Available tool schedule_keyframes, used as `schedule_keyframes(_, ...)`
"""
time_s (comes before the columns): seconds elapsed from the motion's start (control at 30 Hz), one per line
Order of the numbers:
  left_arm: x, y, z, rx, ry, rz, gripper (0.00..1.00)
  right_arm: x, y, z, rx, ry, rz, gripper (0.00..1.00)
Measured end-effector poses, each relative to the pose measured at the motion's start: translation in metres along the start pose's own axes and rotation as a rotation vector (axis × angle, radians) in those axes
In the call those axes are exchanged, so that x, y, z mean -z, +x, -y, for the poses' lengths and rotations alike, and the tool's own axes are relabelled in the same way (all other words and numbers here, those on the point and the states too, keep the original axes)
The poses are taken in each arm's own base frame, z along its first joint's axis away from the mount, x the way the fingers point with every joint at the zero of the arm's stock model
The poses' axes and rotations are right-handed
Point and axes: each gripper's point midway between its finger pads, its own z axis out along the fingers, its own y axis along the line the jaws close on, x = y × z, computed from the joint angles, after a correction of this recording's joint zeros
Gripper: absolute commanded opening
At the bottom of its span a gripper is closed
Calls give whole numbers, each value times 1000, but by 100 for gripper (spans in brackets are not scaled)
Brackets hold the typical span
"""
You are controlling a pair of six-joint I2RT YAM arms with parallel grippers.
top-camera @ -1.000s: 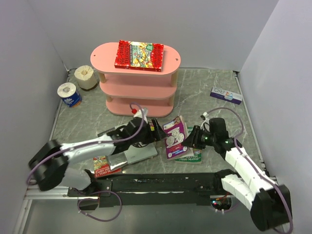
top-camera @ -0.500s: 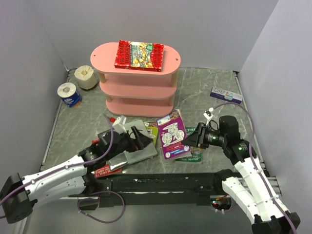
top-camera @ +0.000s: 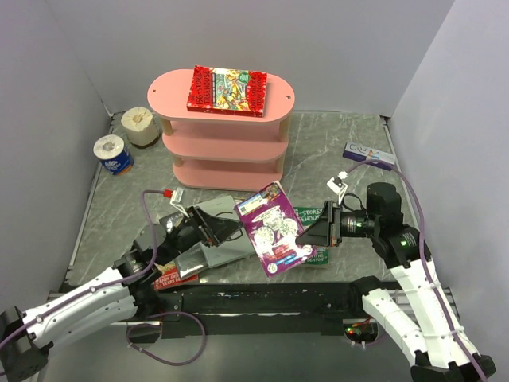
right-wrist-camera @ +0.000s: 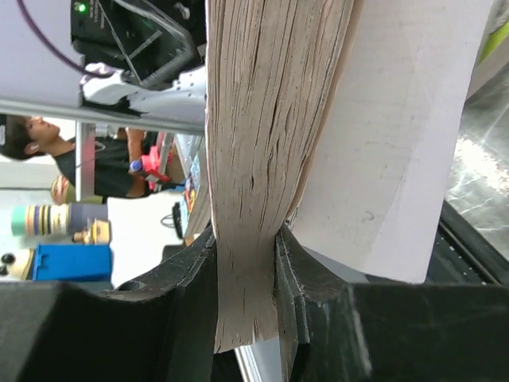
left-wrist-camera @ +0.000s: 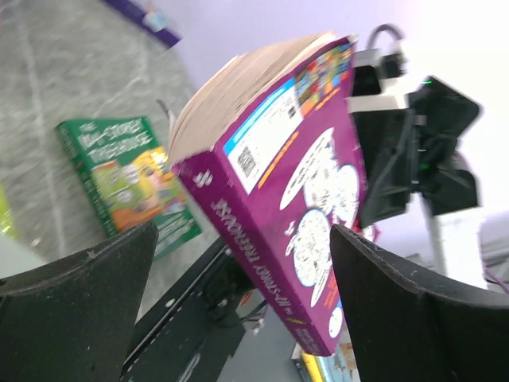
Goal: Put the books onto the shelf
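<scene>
A purple book (top-camera: 272,229) hangs tilted above the table, and my right gripper (top-camera: 316,233) is shut on its page edge (right-wrist-camera: 246,263). My left gripper (top-camera: 229,230) stands open just left of it; the book's lower corner (left-wrist-camera: 318,318) shows between the fingers (left-wrist-camera: 79,310) without touching them. On the table lie a green book (top-camera: 314,213) under the purple one, a grey book (top-camera: 216,255) beneath the left wrist, and a red book (top-camera: 172,275) by the front rail. The pink shelf (top-camera: 223,119) stands at the back with a red book (top-camera: 227,90) flat on its top board.
Two paper rolls (top-camera: 142,125) (top-camera: 111,153) stand left of the shelf by the left wall. A white-and-blue flat box (top-camera: 368,155) lies at the back right. A black rail (top-camera: 254,298) runs along the table's near edge.
My right gripper has lifted the purple book off the table and tilted it. The left arm has drawn back to the left, and its jaws have opened wider.
</scene>
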Motion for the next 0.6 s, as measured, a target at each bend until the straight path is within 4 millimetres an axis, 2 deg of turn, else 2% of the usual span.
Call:
schedule_keyframes(0.1,3,-6,11,2,70,25,96,1,4,-5,2,-24,-15,0)
schedule_keyframes(0.23,0,-5,15,5,106,17,96,3,8,-12,9,-57,-28,0)
schedule_keyframes(0.47,-19,11,0,15,104,-79,97,4,17,-19,19,-95,-68,0)
schedule_keyframes(0.5,-21,12,-1,17,113,-91,78,3,18,-20,20,-98,-74,0)
schedule_keyframes(0.57,-26,13,2,27,136,-113,50,3,20,-20,30,-102,-84,0)
schedule_keyframes(0.6,-27,13,8,27,166,-128,24,3,21,-20,35,-103,-89,0)
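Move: The right hand still holds the purple book in mid-air by its right side; the book's middle is about 8 cm to that hand's left, 2 cm ahead and a couple of centimetres below. For the open left hand that middle lies some 11 cm to the right, level both ways. On the table about 20 cm beneath, the grey book lies 6 cm ahead and 3 cm left of the left hand, and the green book 4 cm ahead and 23 cm right of it. No grip by the left fingers yet: still wide apart, they slide around the purple book's upper left corner, just starting to close. The left hand first rises about 1.5 cm, then sinks back while going some 3 cm to the right and turning about 10 degrees clockwise. The right hand keeps its pinch, carrying the book nearly 3 cm back and turning slightly counter-clockwise. ##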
